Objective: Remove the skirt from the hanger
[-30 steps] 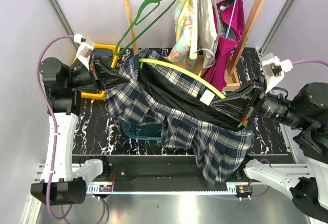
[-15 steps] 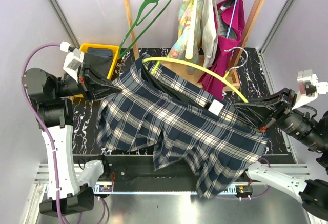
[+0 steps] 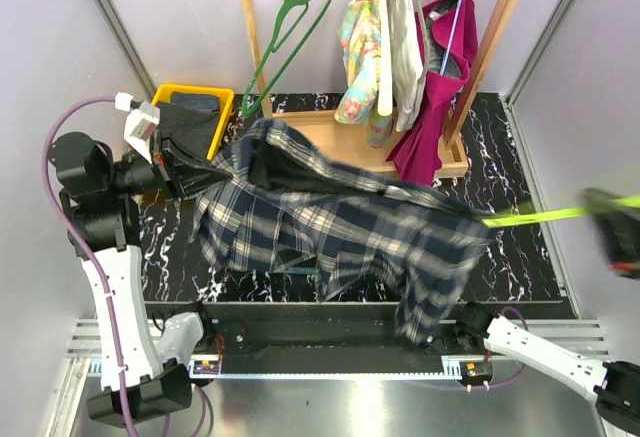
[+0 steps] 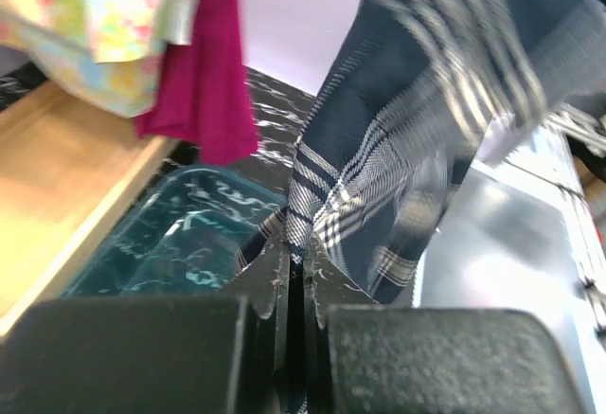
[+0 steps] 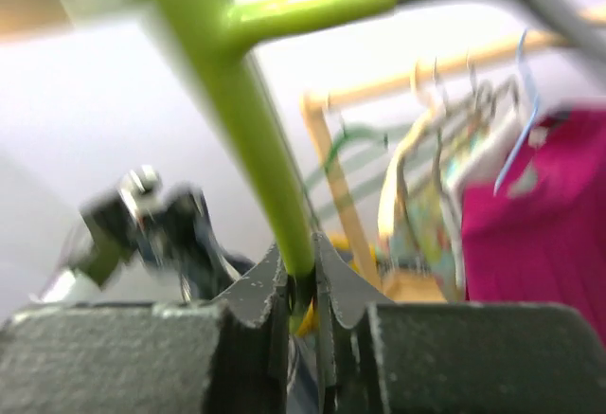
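Observation:
The dark blue plaid skirt (image 3: 330, 227) hangs stretched out above the table, its right end drooping over the front edge. My left gripper (image 3: 188, 181) is shut on its left corner. In the left wrist view the cloth (image 4: 398, 130) runs out from between the closed fingers of that gripper (image 4: 295, 255). The yellow-green hanger (image 3: 550, 216) sticks out at the far right, blurred, with its inner tip at the skirt's right edge. My right gripper (image 3: 612, 229) is shut on it. In the right wrist view that gripper (image 5: 301, 255) clamps the hanger's bare bar (image 5: 248, 130), with no cloth on it.
A wooden clothes rack (image 3: 262, 67) stands at the back with a green hanger (image 3: 290, 32), a floral garment (image 3: 358, 47) and a magenta one (image 3: 440, 87). A yellow bin (image 3: 172, 94) sits back left. A teal tray (image 4: 161, 234) lies under the skirt.
My right arm has swung out to the right edge with the hanger, which has slid out of the skirt. The skirt is still held up in the air. The left gripper keeps hold.

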`<state>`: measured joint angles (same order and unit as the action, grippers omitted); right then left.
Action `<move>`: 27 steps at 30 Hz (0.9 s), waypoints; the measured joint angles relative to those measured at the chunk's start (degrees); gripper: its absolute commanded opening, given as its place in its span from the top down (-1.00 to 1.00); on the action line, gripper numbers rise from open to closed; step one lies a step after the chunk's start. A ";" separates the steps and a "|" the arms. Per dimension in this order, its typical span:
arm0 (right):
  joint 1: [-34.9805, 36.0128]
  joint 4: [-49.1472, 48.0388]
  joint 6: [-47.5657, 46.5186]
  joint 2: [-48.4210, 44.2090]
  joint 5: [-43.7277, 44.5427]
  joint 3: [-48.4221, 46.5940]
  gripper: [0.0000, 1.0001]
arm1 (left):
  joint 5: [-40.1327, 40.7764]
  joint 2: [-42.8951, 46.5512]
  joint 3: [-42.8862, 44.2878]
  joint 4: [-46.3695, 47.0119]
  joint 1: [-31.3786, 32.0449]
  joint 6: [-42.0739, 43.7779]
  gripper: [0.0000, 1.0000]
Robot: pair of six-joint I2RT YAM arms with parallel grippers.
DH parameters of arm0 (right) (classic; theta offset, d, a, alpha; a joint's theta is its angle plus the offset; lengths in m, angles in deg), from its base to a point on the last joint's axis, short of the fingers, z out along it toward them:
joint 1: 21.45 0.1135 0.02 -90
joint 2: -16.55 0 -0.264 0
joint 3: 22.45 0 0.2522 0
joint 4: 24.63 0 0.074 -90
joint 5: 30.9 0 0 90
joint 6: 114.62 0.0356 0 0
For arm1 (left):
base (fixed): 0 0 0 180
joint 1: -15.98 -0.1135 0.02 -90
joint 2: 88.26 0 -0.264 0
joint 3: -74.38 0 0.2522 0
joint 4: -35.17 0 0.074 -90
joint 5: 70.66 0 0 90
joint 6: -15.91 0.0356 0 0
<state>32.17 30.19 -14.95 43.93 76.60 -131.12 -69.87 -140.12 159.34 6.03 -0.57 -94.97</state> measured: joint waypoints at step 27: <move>0.70 -0.02 -10.60 17.00 48.72 14.62 1.00 | 31.04 -29.27 62.12 -4.02 24.92 0.00 1.00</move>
<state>32.87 30.17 -25.55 60.93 125.32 -116.50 -38.83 -169.38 221.46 2.01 24.34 -94.97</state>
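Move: The left fingers still grip one end of the plaid skirt, its middle some 20 cm to their right and 8 cm lower; the empty green hanger is about 18 cm ahead, 12 cm right. The right hand holds the lime hanger, still running into the skirt, whose middle is roughly 24 cm left, 8 cm ahead and 18 cm lower; the pink garment hangs about 35 cm ahead, 10 cm left. Right hand draws the hanger clear, then swings it forward and down; left lifts the skirt about 23 cm. ##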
